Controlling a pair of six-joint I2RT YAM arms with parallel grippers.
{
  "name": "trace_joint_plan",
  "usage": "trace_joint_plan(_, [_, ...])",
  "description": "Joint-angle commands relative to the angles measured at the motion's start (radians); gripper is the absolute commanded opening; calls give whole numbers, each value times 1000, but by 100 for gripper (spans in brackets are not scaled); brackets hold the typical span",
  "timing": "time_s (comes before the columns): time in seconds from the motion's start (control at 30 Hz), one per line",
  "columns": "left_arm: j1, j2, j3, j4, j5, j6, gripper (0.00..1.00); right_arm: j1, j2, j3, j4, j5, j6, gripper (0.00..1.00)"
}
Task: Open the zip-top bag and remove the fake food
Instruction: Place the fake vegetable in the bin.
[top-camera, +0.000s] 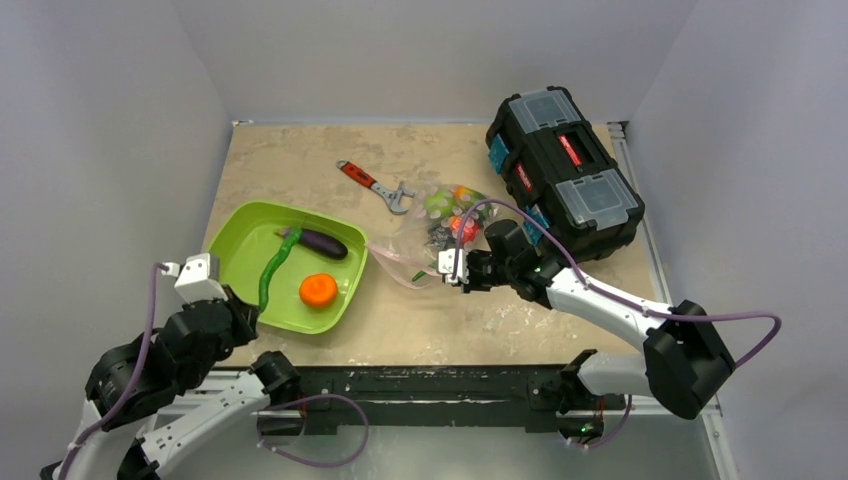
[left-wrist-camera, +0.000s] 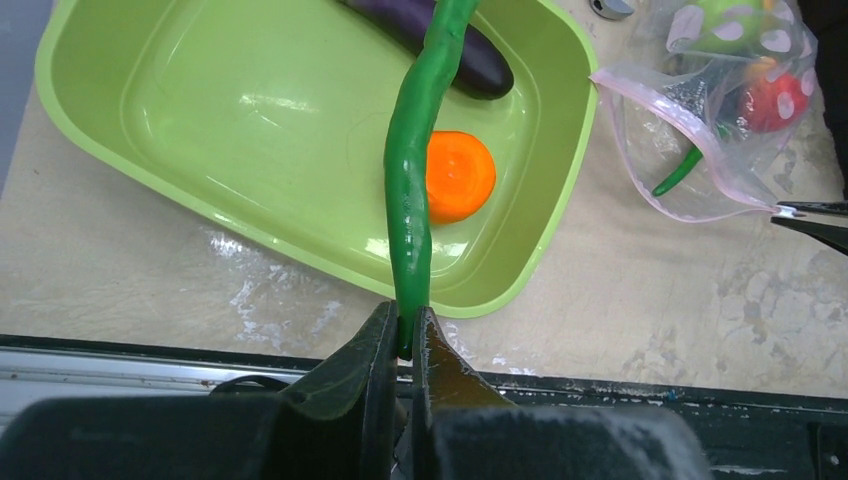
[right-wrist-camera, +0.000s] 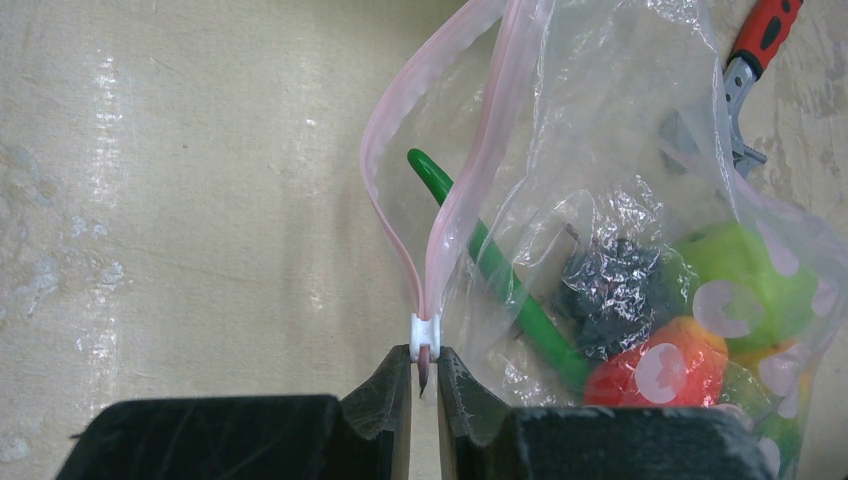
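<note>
My left gripper (left-wrist-camera: 402, 335) is shut on the near end of a slim green pod (left-wrist-camera: 412, 180). The pod reaches out over the green tray (left-wrist-camera: 200, 100), across a dark purple eggplant (top-camera: 323, 243) and beside an orange round fruit (top-camera: 319, 290). The clear zip-top bag (right-wrist-camera: 600, 150) lies right of the tray, its pink zip strip parted into an open loop. My right gripper (right-wrist-camera: 424, 362) is shut on the strip's end at the white slider (right-wrist-camera: 425, 332). Inside the bag lie another green pod (right-wrist-camera: 500, 270), a red piece (right-wrist-camera: 655, 370), a green piece (right-wrist-camera: 745, 280) and a dark crinkled piece (right-wrist-camera: 615, 290).
A red-handled wrench (top-camera: 375, 185) lies just behind the bag. A black toolbox (top-camera: 562, 170) stands at the back right, close to the bag and to my right arm. White walls close in the table on three sides.
</note>
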Motion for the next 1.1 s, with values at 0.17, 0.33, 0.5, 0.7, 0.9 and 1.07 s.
trace_joint_plan(0.17, [-3, 49, -50, 75, -94, -32, 0, -4, 1, 39, 15, -1, 5, 3])
trace_joint_plan(0.33, [-3, 62, -91, 110, -127, -44, 0, -4, 1, 39, 16, 1, 4, 3])
trace_joint_plan(0.5, [-3, 73, -108, 138, -161, -51, 0, -4, -1, 39, 15, -2, 4, 3])
trace_joint_plan(0.7, [-1, 115, -125, 155, -232, -85, 0, -5, -1, 39, 15, -2, 4, 3])
trace_joint_plan(0.9, [3, 152, -150, 214, -239, -70, 0, -4, 1, 39, 15, -3, 4, 3])
trace_joint_plan(1.07, [65, 176, -188, 296, -181, -21, 0, -4, 0, 40, 13, -2, 4, 3])
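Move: The bin that the green vegetable is being taken to has its middle about 18 cm ahead of the left hand, roughly 3 cm to its left and 20 cm below. Inside it, the orange sits about 10 cm ahead and 5 cm to the hand's right, and the eggplant some 24 cm ahead and 3 cm right, both about 20 cm lower. From the right hand the bin is some 29 cm to the left, 4 cm ahead and 7 cm lower. Reaching farther in over the bin, the left hand carries the long green vegetable forward about 5 cm and sinks some 2 cm, turning about 10 degrees counter-clockwise while its left side rises slightly. The shut fingers keep their pinch on the vegetable's near end, its free length still pointing out ahead. ##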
